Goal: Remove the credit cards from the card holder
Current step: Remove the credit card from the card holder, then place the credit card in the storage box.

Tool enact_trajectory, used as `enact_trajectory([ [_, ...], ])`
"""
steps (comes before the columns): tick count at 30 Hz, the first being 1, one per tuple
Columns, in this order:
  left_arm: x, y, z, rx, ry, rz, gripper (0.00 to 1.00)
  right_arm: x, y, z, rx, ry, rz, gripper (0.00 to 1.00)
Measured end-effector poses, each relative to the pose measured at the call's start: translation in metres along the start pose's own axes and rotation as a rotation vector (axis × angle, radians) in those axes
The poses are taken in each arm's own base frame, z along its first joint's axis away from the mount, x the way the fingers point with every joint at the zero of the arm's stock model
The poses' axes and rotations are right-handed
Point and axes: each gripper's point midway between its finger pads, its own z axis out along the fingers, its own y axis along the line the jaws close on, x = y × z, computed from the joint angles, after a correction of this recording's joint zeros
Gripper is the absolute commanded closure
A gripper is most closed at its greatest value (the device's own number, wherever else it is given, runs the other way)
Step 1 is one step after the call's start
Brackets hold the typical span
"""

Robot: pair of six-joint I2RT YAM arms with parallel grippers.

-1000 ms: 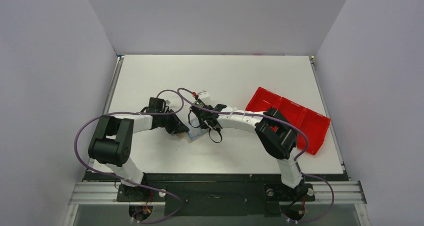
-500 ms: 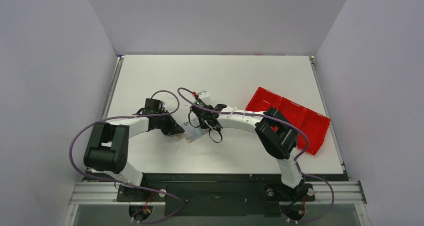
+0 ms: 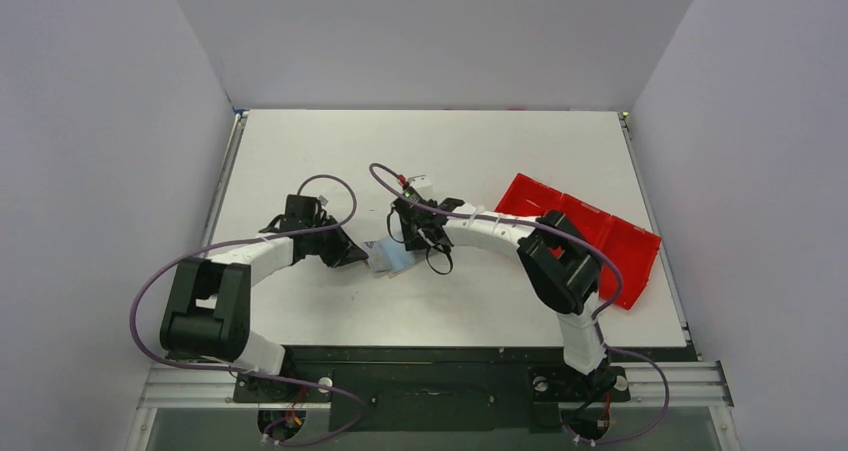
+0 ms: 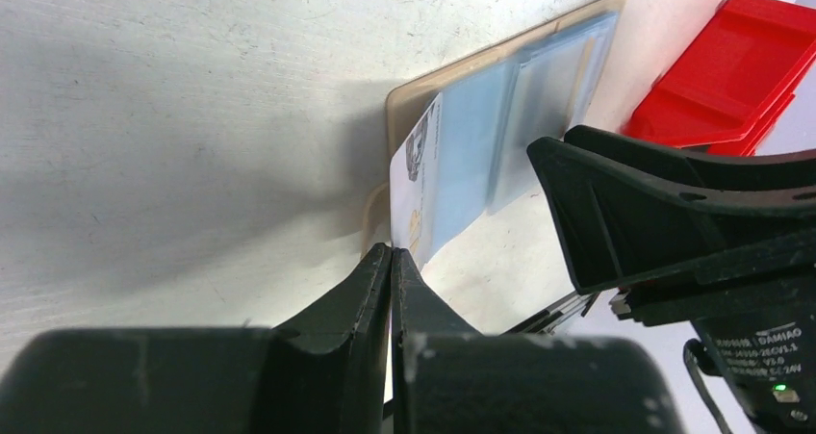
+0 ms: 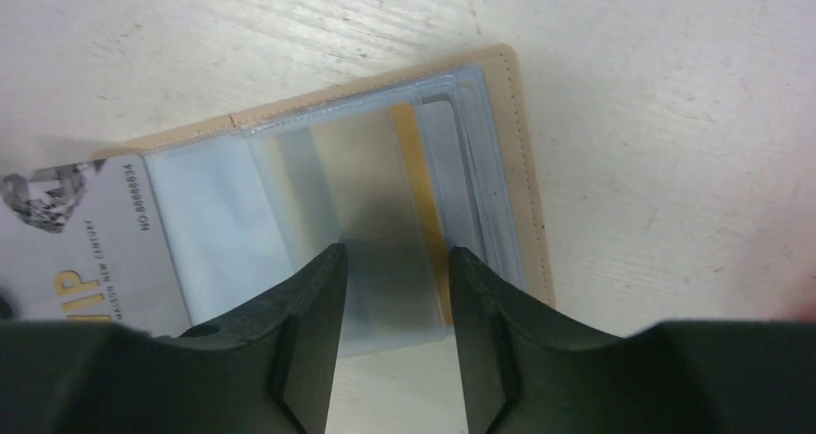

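The tan card holder lies open on the table, its clear sleeves facing up. One pale grey credit card with printed lettering sticks part way out of its left end. My left gripper is shut on that card's near edge, low over the table. My right gripper hovers open over the sleeves, its jaws apart with nothing between them. More credit cards sit tucked in the right sleeves.
A red compartment tray lies to the right of the holder, also seen past the right arm in the left wrist view. Both arms meet at mid-table, their purple cables looping above them.
My left gripper has drawn back to the left with the card, sliding it further out of the holder. My right gripper has gone from shut to open and shifted slightly right.
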Motion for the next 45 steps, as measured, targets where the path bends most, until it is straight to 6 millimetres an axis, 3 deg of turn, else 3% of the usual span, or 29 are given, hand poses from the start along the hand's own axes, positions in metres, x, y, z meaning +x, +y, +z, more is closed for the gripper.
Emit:
enact_trajectory([
  [5,0.001,-0.003,-0.002,0.013,0.002,0.004,1.0,-0.004,-0.015,-0.009,0.001,0.031,0.035,0.41],
  [13,0.0,-0.019,-0.013,0.071,-0.014,0.032,1.0,-0.049,-0.016,-0.059,-0.165,-0.065,0.151,0.38],
  [16,0.0,-0.025,-0.017,0.095,-0.013,0.04,1.0,-0.058,-0.017,-0.075,-0.244,-0.096,0.195,0.38],
  [23,-0.002,-0.049,-0.029,0.174,-0.016,0.065,1.0,-0.048,-0.022,-0.083,-0.384,-0.085,0.286,0.37],
  [30,-0.006,-0.081,-0.041,0.286,-0.03,0.09,1.0,-0.032,-0.01,-0.094,-0.543,-0.067,0.344,0.34],
  [40,0.014,-0.131,-0.05,0.467,0.025,0.134,1.0,-0.049,0.012,-0.118,-0.782,-0.127,0.431,0.35],
  [43,0.018,-0.147,-0.054,0.532,0.04,0.145,1.0,-0.054,0.017,-0.124,-0.829,-0.141,0.457,0.39],
  [45,0.02,-0.155,-0.055,0.566,0.049,0.151,1.0,-0.057,0.017,-0.127,-0.848,-0.148,0.471,0.47],
])
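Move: The left fingers already pinch the credit card by its edge; the open space it is taken to, at the right gripper, lies about 11 cm to this hand's right and 3 cm farther out, roughly level. The card holder's middle is some 8 cm right of the left hand, 1 cm ahead and 3 cm below. From the right hand, the card is about 9 cm left and 2 cm back at much the same height, and the holder 3 cm left, 2 cm back and 1 cm below. Keeping its pinch on the credit card, the left hand lifts it about 14 cm away from the card holder and carries it some 8 cm to the right, slowly at first and then faster, while the wrist swings the fingers up towards the right. The right hand leaves the holder, rising about as far with a short pause partway and ending a little nearer the base, as its fingers open wider and swing over 50 degrees from pointing down to pointing left, coming up beside the card with the gap facing it. ##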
